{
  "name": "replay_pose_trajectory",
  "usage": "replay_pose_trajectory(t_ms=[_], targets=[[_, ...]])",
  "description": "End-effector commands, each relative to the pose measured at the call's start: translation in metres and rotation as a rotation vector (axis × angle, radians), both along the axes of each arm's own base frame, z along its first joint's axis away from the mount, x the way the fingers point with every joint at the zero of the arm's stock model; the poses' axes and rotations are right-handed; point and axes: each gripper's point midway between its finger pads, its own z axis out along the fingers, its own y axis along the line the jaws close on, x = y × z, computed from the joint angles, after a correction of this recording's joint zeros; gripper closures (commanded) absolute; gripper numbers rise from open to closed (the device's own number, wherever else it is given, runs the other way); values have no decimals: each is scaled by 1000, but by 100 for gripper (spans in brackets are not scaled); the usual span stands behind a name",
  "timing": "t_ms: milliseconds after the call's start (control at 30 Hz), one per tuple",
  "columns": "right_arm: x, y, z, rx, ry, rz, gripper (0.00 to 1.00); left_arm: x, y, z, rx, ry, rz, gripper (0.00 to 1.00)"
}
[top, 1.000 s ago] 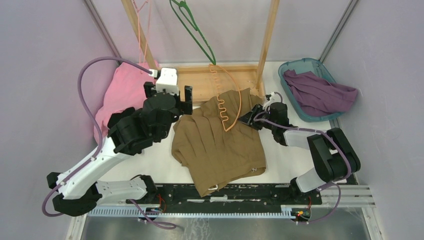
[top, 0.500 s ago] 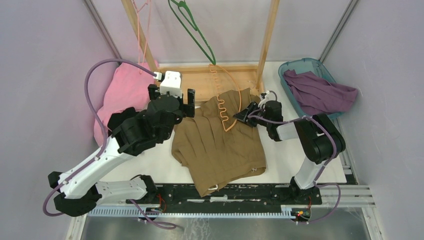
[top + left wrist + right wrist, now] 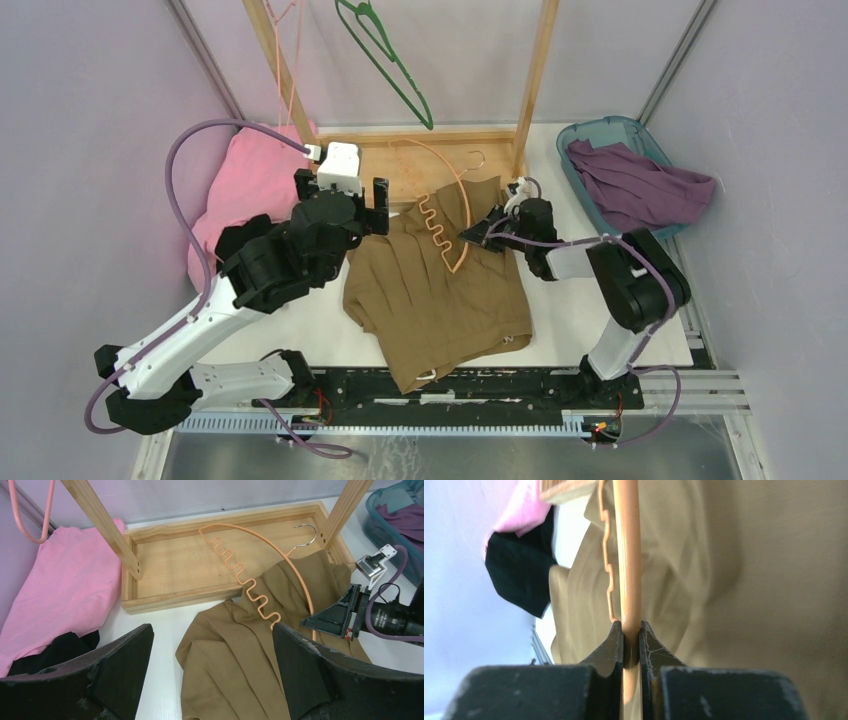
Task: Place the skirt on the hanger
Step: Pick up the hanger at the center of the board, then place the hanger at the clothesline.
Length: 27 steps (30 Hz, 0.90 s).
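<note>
A brown skirt (image 3: 430, 290) lies crumpled on the white table, also seen in the left wrist view (image 3: 235, 665). An orange hanger (image 3: 440, 215) with a wavy bar rests across the skirt's upper part, its metal hook near the wooden post. My right gripper (image 3: 468, 235) lies low on the skirt and is shut on the hanger's curved bar (image 3: 629, 555), with both fingertips (image 3: 616, 635) pressed against it. My left gripper (image 3: 212, 630) hovers wide open above the skirt's upper left edge, holding nothing.
A wooden rack base (image 3: 400, 165) stands behind the skirt, with a green hanger (image 3: 395, 75) and a pink hanger (image 3: 290, 60) hanging from it. Pink cloth (image 3: 245, 190) lies at the left. A teal bin (image 3: 600, 135) with a purple garment (image 3: 635, 185) sits at the right.
My right gripper has closed on the orange hanger and moved left. The hanger has swung so its hook now shows beside the post. My left arm barely moved.
</note>
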Motion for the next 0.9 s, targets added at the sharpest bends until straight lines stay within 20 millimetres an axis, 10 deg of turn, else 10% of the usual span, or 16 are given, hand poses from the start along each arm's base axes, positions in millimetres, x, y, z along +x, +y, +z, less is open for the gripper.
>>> replay_pose_trajectory(t_ms=[0, 467, 867], targets=[[-3, 8, 79, -144, -266, 63, 98, 1, 3, 18, -49, -44, 9, 5], [-17, -84, 238, -595, -481, -154, 99, -8, 25, 40, -78, -69, 48, 6], [35, -93, 348, -643, -705, -341, 99, -10, 25, 39, -74, -53, 45, 6]])
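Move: The orange hanger is already pinched near its near end in the right fingers. Its middle lies about 8 cm ahead of that hand, 4 cm left and 4 cm above. The brown skirt is spread some 5 cm below, centred 9 cm back and 5 cm left. The wooden tray is 13 cm ahead and 9 cm left, with the right post's foot 10 cm ahead and 11 cm right. From the left hand, the hanger's middle is roughly 18 cm ahead, 10 cm right and 26 cm below. The orange hanger, still pinched in the shut right fingers, is hoisted fast, nearly 30 cm up and away from the brown skirt, then also carried about 8 cm right. As the hand climbs, its fingers swing clockwise to point more forward and it rolls with its left side sinking. The open, empty left hand eases a couple of centimetres left and up. ##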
